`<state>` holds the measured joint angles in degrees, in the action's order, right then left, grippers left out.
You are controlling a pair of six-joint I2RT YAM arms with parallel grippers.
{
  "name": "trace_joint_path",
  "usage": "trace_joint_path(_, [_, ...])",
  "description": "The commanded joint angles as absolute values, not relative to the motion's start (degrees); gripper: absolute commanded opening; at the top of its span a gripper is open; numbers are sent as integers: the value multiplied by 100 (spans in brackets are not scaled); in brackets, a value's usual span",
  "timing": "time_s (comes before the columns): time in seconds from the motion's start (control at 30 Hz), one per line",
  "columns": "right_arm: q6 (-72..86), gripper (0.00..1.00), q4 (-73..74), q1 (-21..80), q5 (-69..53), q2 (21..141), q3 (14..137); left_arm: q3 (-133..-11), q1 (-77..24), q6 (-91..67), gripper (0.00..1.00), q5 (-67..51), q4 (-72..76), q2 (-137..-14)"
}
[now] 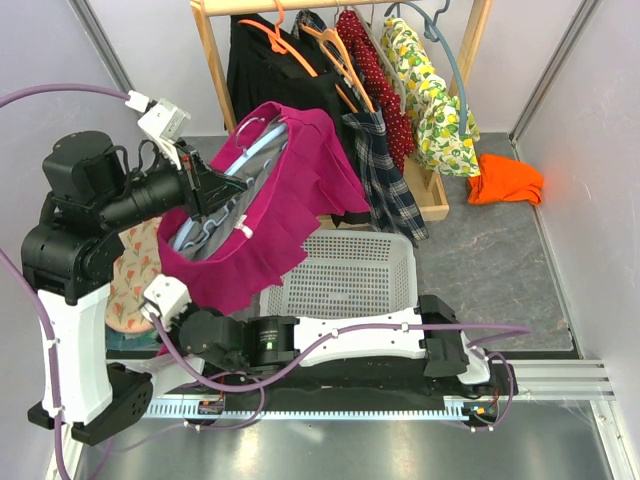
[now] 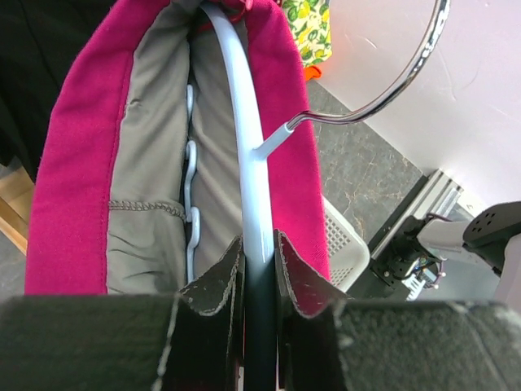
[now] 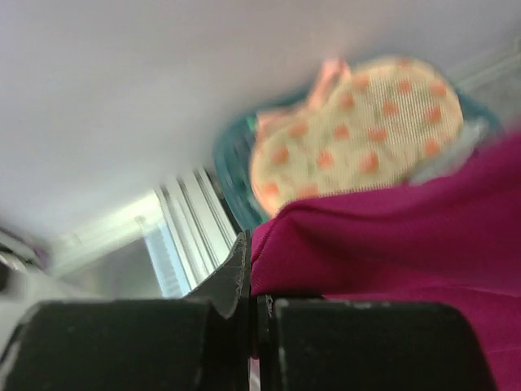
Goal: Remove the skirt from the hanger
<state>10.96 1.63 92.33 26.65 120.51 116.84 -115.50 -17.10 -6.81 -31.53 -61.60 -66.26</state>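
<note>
The plaid skirt (image 1: 385,175) hangs on the wooden rack at the back, under a pale peach hanger (image 1: 338,60); neither gripper touches them. My left gripper (image 1: 235,190) (image 2: 260,252) is shut on a light-blue hanger (image 2: 244,122) with a metal hook. That hanger carries a magenta garment (image 1: 290,200) (image 2: 65,163) with grey lining, held up left of centre. My right gripper (image 1: 168,315) (image 3: 252,277) is at the garment's lower left hem, shut, with magenta cloth (image 3: 391,236) pinched at its fingers.
A white perforated basket (image 1: 345,275) sits just right of the hanging garment. A floral cloth (image 1: 135,275) (image 3: 358,122) lies in a teal bin at the left. The rack (image 1: 212,60) also holds black, red dotted and lemon-print clothes. An orange cloth (image 1: 505,180) lies on the floor.
</note>
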Motion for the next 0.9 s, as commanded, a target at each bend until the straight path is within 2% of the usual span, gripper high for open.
trace_joint_path(0.0, [1625,0,1335,9300,1757,11822,10411,-11987,-1740,-650,2,-3278,-4271,-6855])
trace_joint_path(0.17, [2591,0,1898,8702,1862,11392,9002,-12567,-1749,-712,2,-3357,-4298,-7075])
trace_joint_path(0.3, [2742,0,2047,8412,2854,10864,8307,-12902,-1749,-765,2,-3436,-4350,-7110])
trace_joint_path(0.5, [2989,0,2471,8156,3813,9951,8236,-12955,-1749,-598,2,-3323,-4386,-6909])
trace_joint_path(0.63, [2341,0,1750,8437,4017,8714,8287,-13034,-1749,-457,2,-3252,-4456,-6785])
trace_joint_path(0.73, [1577,0,1231,8867,4130,8333,8752,-13025,-1749,-404,2,-3217,-4500,-6680])
trace_joint_path(0.87, [898,0,1081,9281,4947,8157,9403,-13052,-1749,-299,2,-3147,-4544,-6566])
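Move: The skirt still sits on the blue hanger, whose bar the left hand grips; the skirt's middle is about 6 cm right of that hand and 10 below, the hanger's near end roughly 7 back and 7 left. From the right hand, which already pinches the skirt's edge, the skirt's middle lies some 13 cm ahead, 20 right and 8 up, the hanger's near end about 8 ahead, 5 right, 12 up. The white basket is around 37 cm right, 5 ahead, 35 below it. The skirt's edge stays pinched in the right fingers and is dragged off the hanger's near end: that hand sweeps about 20 cm right and 20 down, drawing somewhat forward, then whips up again to just above its starting height, ending turned some 20 degrees clockwise. The left hand keeps its grip on the bar, nudges forward, then lifts about 7 cm, tilting upward. ##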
